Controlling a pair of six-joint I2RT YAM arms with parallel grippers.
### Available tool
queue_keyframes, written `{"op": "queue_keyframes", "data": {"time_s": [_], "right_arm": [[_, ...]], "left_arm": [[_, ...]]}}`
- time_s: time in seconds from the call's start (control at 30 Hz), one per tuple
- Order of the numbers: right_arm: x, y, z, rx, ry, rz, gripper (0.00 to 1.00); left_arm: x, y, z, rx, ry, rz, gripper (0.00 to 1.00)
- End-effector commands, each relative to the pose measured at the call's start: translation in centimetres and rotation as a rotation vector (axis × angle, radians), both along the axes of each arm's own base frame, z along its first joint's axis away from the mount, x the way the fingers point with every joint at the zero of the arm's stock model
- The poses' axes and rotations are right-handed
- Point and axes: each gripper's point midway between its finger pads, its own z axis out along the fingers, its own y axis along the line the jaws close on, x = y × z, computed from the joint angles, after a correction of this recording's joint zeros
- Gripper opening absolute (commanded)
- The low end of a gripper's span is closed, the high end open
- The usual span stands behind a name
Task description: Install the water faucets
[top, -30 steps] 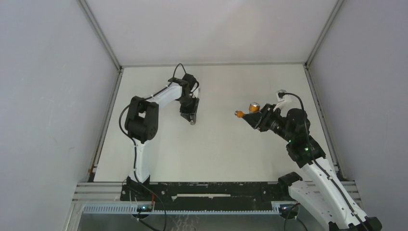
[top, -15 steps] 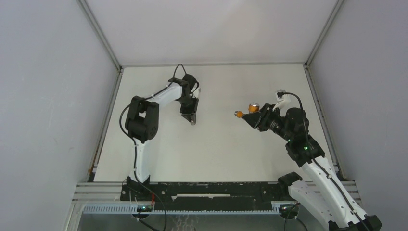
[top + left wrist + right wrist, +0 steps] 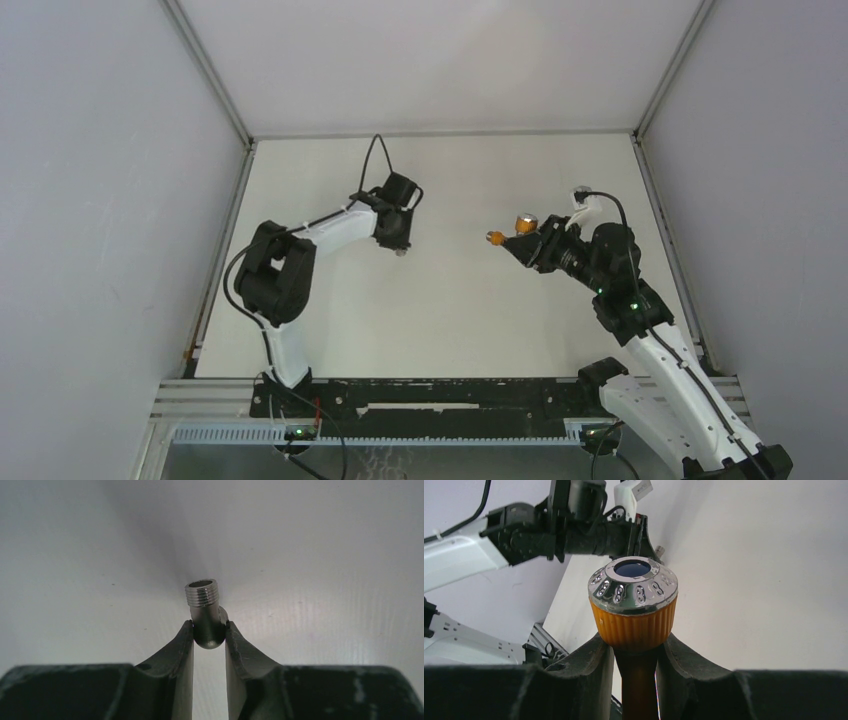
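My left gripper (image 3: 209, 630) is shut on a small grey metal fitting (image 3: 205, 611), a bent piece whose threaded open end points away from the fingers. In the top view the left gripper (image 3: 399, 246) hangs over the table's middle left, the fitting (image 3: 400, 252) showing at its tip. Held above the table's right half, the orange tap body (image 3: 634, 615) with its silvery round cap sits between the fingers of my right gripper (image 3: 634, 647), which is shut on the stem. The top view shows this gripper (image 3: 524, 240) carrying the tap body (image 3: 520, 227), the orange ends pointing left toward the left gripper.
White walls and aluminium posts (image 3: 208, 70) enclose the white table (image 3: 450, 310) on three sides. A black rail (image 3: 440, 395) with the arm bases runs along the near edge. In the right wrist view the left arm (image 3: 524, 527) shows beyond the tap.
The left arm has swung, its elbow dropping toward the near left, and its gripper has tightened on the fitting. The right arm holds still with the tap body.
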Motion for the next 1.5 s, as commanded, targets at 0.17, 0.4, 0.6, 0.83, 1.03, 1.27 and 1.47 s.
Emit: {"op": "queue_keyframes", "data": {"time_s": [0.17, 0.4, 0.6, 0.83, 1.03, 1.27, 1.47], "right_arm": [[0.1, 0.3, 3.5, 0.033, -0.1, 0.017, 0.0], [0.1, 0.1, 3.5, 0.027, -0.101, 0.01, 0.0], [0.0, 0.0, 3.5, 0.026, -0.102, 0.007, 0.0], [-0.1, -0.1, 3.6, 0.025, -0.105, 0.004, 0.0], [-0.1, -0.1, 3.3, 0.021, -0.097, 0.006, 0.0], [-0.1, -0.1, 3.4, 0.022, -0.102, 0.006, 0.0], [-0.1, 0.0, 3.4, 0.023, -0.1, 0.007, 0.0]], "left_arm": [[0.8, -3.9, 1.0, -0.086, -0.3, 0.101, 0.0], [0.3, -4.2, 0.2, -0.081, -0.286, 0.122, 0.0], [0.0, -4.0, -0.9, -0.043, -0.241, 0.116, 0.23], [-0.3, -4.1, -1.6, -0.033, -0.213, 0.11, 0.4], [-0.3, -4.1, -1.3, -0.038, -0.214, 0.109, 0.52], [-0.6, -4.2, -0.4, -0.032, -0.188, 0.091, 0.7], [-1.4, -4.5, 0.2, -0.036, -0.1, 0.109, 0.68]]}}
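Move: My left hand has the grey metal elbow fitting between its fingertips, close above the table. The bare spot of table it is taken to lies about 4 cm to the right, level fore and aft, some 3 cm lower. The orange faucet, held up by my right hand, is roughly 20 cm to the left hand's right, 10 cm back and 21 cm higher. From my right hand that spot lies about 12 cm ahead, 18 cm left and 24 cm below. With my left hand I carry the pinched fitting about 4 cm to the right, sinking some 2 cm in all, while the wrist swings the fingertips a little over 10 degrees forward. There I spread the fingers wide and let go of the fitting, then ease back about 1 cm, with the fingers still on either side. My right hand holds still and keeps its grip on the faucet. ##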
